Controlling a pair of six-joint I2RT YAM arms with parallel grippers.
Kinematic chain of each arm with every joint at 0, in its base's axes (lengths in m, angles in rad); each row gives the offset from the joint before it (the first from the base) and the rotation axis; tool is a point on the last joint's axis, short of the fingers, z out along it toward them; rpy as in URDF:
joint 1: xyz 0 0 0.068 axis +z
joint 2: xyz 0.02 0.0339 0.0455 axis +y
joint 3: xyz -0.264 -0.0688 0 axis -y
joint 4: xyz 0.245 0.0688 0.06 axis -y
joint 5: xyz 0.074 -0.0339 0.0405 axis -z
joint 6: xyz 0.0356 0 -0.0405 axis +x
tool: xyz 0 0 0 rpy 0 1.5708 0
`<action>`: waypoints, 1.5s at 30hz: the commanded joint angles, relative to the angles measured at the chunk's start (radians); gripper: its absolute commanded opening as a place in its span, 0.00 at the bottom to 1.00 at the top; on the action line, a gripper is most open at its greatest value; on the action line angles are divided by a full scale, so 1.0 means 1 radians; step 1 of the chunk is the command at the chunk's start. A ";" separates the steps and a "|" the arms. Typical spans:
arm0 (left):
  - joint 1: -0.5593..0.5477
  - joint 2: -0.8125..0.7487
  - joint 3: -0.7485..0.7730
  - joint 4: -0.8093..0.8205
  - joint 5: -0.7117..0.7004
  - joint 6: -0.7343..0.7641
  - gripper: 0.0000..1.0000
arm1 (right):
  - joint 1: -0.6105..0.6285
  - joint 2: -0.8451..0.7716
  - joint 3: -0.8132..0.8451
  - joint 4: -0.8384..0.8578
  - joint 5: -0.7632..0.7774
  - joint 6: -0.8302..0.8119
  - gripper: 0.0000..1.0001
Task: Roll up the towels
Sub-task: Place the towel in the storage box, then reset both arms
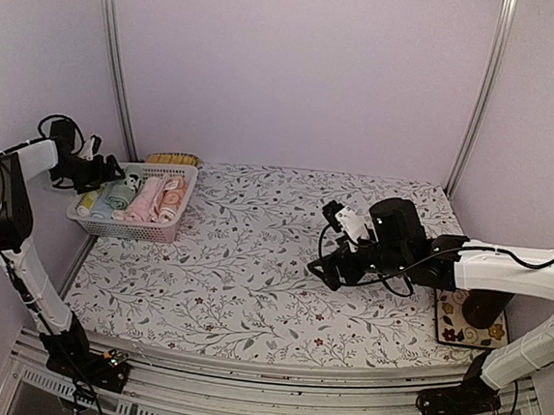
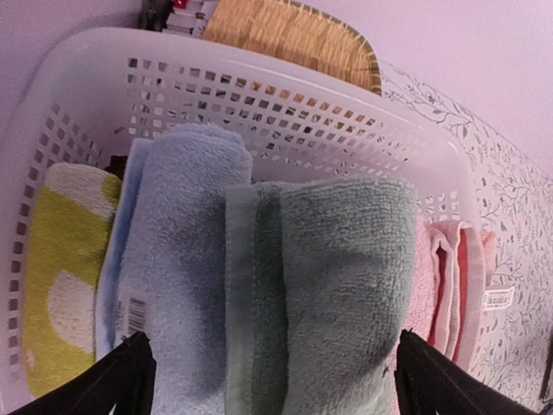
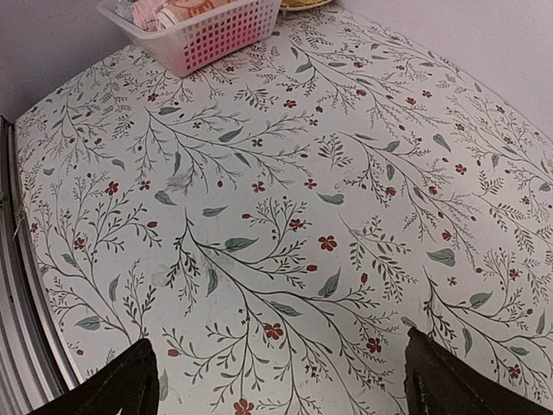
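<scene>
The pale mint green towel (image 2: 337, 294) lies rolled in the white lattice basket (image 2: 86, 78), between a light blue roll (image 2: 181, 251) and a pink roll (image 2: 432, 285). My left gripper (image 2: 272, 372) is open just above the mint roll, with a finger on either side of it. In the top view the left gripper (image 1: 105, 171) is at the basket's (image 1: 173, 230) left end. The orange-salmon swirl towel (image 1: 171, 198) lies rolled at the basket's right end. My right gripper (image 1: 325, 268) is open and empty above the bare floral table (image 3: 276, 216).
A yellow and white towel (image 2: 60, 268) lies at the basket's left. A wicker tray (image 1: 172, 158) stands behind the basket against the back wall. A small floral mat (image 1: 466, 321) with a dark round object lies at the right edge. Walls close three sides.
</scene>
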 commanded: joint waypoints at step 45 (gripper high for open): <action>-0.982 -0.674 -0.737 0.654 -0.626 -0.140 0.97 | -0.281 -0.302 -0.089 0.019 0.398 0.252 0.99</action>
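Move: The green towel just laid in the storage box is some 7 cm below the open left hand, about 3 cm to its right and 1 cm back. Beside it lie the blue towel, about 3 cm left of the hand and 2 cm back, and the pink towel, 10 cm right and 2 cm back, both about 8 cm below it. From the right hand the green towel is roughly 54 cm left, 17 cm ahead and 8 cm down. Straight up first, about 15 cm clear of the green towel, the left hand then swings right over the box and back, past its right side, dipping towards the bare table at the end; its fingers stay wide open, tipping up and turning clockwise. The right hand, empty and open, draws right some 16 cm, with a little forward and up, turning about 40 degrees clockwise. ##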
